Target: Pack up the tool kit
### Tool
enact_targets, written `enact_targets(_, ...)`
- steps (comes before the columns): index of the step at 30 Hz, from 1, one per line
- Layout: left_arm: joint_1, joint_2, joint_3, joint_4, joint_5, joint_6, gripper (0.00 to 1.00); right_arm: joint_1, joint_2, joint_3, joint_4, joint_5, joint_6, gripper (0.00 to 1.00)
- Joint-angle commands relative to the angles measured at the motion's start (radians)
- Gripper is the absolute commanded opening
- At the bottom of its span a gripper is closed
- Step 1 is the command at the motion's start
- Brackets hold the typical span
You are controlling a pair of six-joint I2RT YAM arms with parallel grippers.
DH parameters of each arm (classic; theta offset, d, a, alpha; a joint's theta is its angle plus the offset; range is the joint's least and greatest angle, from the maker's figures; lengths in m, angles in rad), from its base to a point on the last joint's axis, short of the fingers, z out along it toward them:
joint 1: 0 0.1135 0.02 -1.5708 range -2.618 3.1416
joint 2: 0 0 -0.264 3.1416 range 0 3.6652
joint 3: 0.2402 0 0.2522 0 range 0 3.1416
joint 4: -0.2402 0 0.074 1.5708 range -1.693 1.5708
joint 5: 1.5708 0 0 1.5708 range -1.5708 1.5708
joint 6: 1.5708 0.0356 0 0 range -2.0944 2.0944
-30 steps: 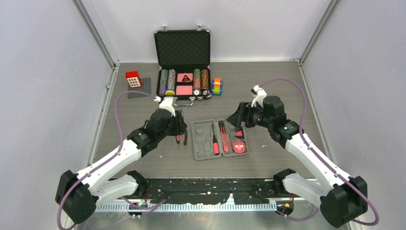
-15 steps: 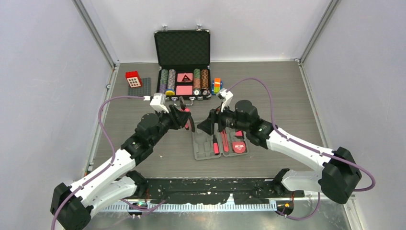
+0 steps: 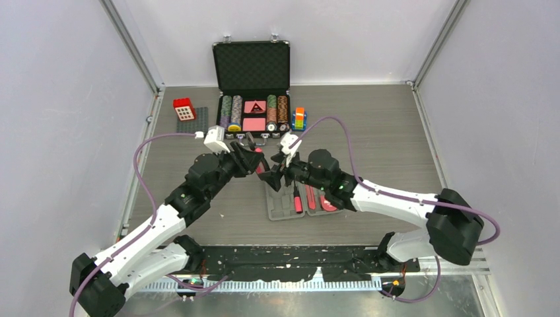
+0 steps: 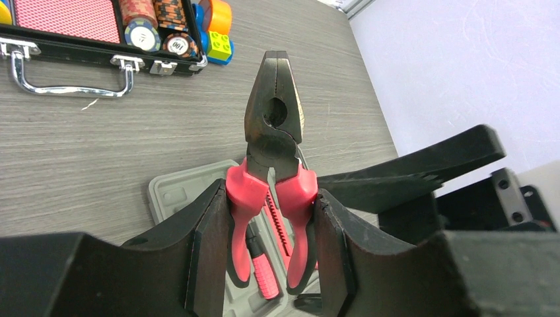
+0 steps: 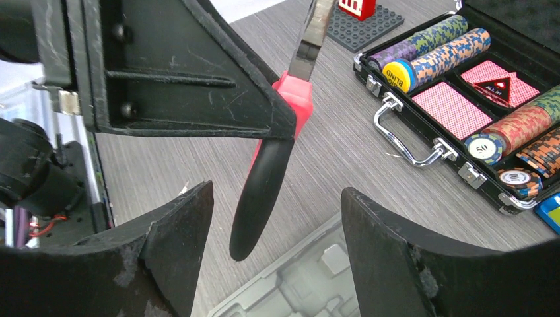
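My left gripper (image 4: pixel 269 195) is shut on the red handles of the pliers (image 4: pixel 272 122), which it holds in the air with the dark head pointing away. The grey tool kit case (image 3: pixel 280 211) lies open below, with a red screwdriver (image 4: pixel 266 281) and a knife (image 3: pixel 310 197) in its slots. My right gripper (image 5: pixel 276 198) is open, its fingers on either side of the black tip of one pliers handle (image 5: pixel 259 198) without touching it. In the top view both grippers, left (image 3: pixel 254 160) and right (image 3: pixel 272 173), meet over the case's far left corner.
A black case of poker chips (image 3: pixel 253 92) stands open at the back, its handle (image 4: pixel 66 82) towards me. A red toy block (image 3: pixel 183 108) on a dark baseplate sits at the back left. A coloured block (image 3: pixel 300 119) lies right of the chip case.
The right arm has swung left across the case to the pliers, its jaws still open. The left arm has lifted the pliers almost straight up.
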Motion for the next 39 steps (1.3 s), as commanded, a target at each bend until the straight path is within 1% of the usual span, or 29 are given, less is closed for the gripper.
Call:
enact_targets(1, -0.007, -0.032, 0.056, 0.08, 0.003, -0.029, 0.0, 0.042, 0.056, 0.059, 0.09, 0.066, -0.097, 0.73)
enact_targets(7, -0.021, -0.032, 0.05, 0.104, 0.012, -0.032, 0.0, 0.063, 0.135, 0.079, 0.129, 0.096, -0.113, 0.66)
enact_targets(10, -0.026, -0.039, 0.04, 0.12, 0.008, -0.039, 0.0, 0.07, 0.16, 0.095, 0.136, 0.131, -0.121, 0.61)
enact_targets(12, -0.03, -0.047, 0.032, 0.133, 0.008, -0.042, 0.0, 0.072, 0.179, 0.102, 0.14, 0.157, -0.125, 0.55)
enact_targets(14, -0.033, -0.054, 0.027, 0.139, 0.012, -0.04, 0.0, 0.072, 0.193, 0.112, 0.132, 0.181, -0.131, 0.45)
enact_targets(15, -0.033, -0.059, 0.025, 0.138, 0.013, -0.038, 0.01, 0.072, 0.197, 0.114, 0.128, 0.194, -0.132, 0.37)
enact_targets(16, -0.033, -0.063, 0.023, 0.135, 0.016, -0.036, 0.03, 0.072, 0.197, 0.116, 0.123, 0.198, -0.137, 0.33)
enact_targets(17, -0.034, -0.069, 0.023, 0.124, 0.017, -0.03, 0.08, 0.072, 0.193, 0.115, 0.122, 0.207, -0.141, 0.25)
enact_targets(18, -0.034, -0.08, 0.023, 0.11, 0.017, -0.023, 0.13, 0.072, 0.19, 0.11, 0.12, 0.21, -0.15, 0.22)
enact_targets(19, -0.034, -0.091, 0.024, 0.09, 0.015, -0.014, 0.2, 0.072, 0.18, 0.107, 0.117, 0.217, -0.158, 0.14)
enact_targets(21, -0.033, -0.118, 0.038, 0.029, 0.009, 0.004, 0.34, 0.072, 0.164, 0.096, 0.107, 0.231, -0.197, 0.07)
enact_targets(24, -0.033, -0.159, 0.094, -0.152, -0.007, 0.032, 0.57, 0.072, 0.132, 0.082, 0.079, 0.243, -0.278, 0.06)
enact_targets(26, -0.032, -0.18, 0.163, -0.282, -0.007, 0.069, 0.68, 0.072, 0.108, 0.066, 0.068, 0.243, -0.36, 0.06)
enact_targets(27, -0.031, -0.188, 0.197, -0.355, -0.007, 0.091, 0.75, 0.072, 0.098, 0.046, 0.069, 0.237, -0.426, 0.05)
enact_targets(29, -0.024, -0.19, 0.285, -0.496, 0.01, 0.137, 0.82, 0.072, 0.069, 0.008, 0.089, 0.233, -0.519, 0.05)
enact_targets(31, -0.006, -0.168, 0.379, -0.637, 0.069, 0.192, 0.87, 0.073, 0.04, -0.024, 0.109, 0.237, -0.602, 0.05)
enact_targets(33, 0.019, -0.112, 0.474, -0.781, 0.141, 0.24, 0.9, 0.072, 0.015, -0.039, 0.094, 0.237, -0.675, 0.05)
enact_targets(35, 0.038, -0.063, 0.547, -0.876, 0.211, 0.298, 0.92, 0.072, -0.021, -0.044, 0.068, 0.216, -0.725, 0.05)
enact_targets(39, 0.052, 0.028, 0.655, -0.98, 0.338, 0.412, 0.97, 0.072, -0.08, -0.069, 0.023, 0.104, -0.845, 0.05)
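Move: The pliers stand head-up in my left fingers; their handles, which my right fingers will take, lie about 4 cm left, 3 cm ahead and 4 cm below my still-open right hand. From my left hand the handles lie about 2 cm right and 3 cm below, neither ahead nor back. The open tool case is some 11 cm right of my right hand, level fore-and-aft and 20 cm down, with the screwdriver in it 8 cm right, 2 cm back. The chip case lies 28 cm ahead, 8 cm left. I slide my right hand leftward, down and a little forward, about 3 cm each way, and shut it on the pliers' handles while my left keeps its hold, easing slightly back and up. Then my left opens wide and backs off upward, about 9 cm higher, also back and left; my right carries the pliers some 5 cm rightward, fingertips tipping down and wrist rolling, about 40 degrees altogether. ##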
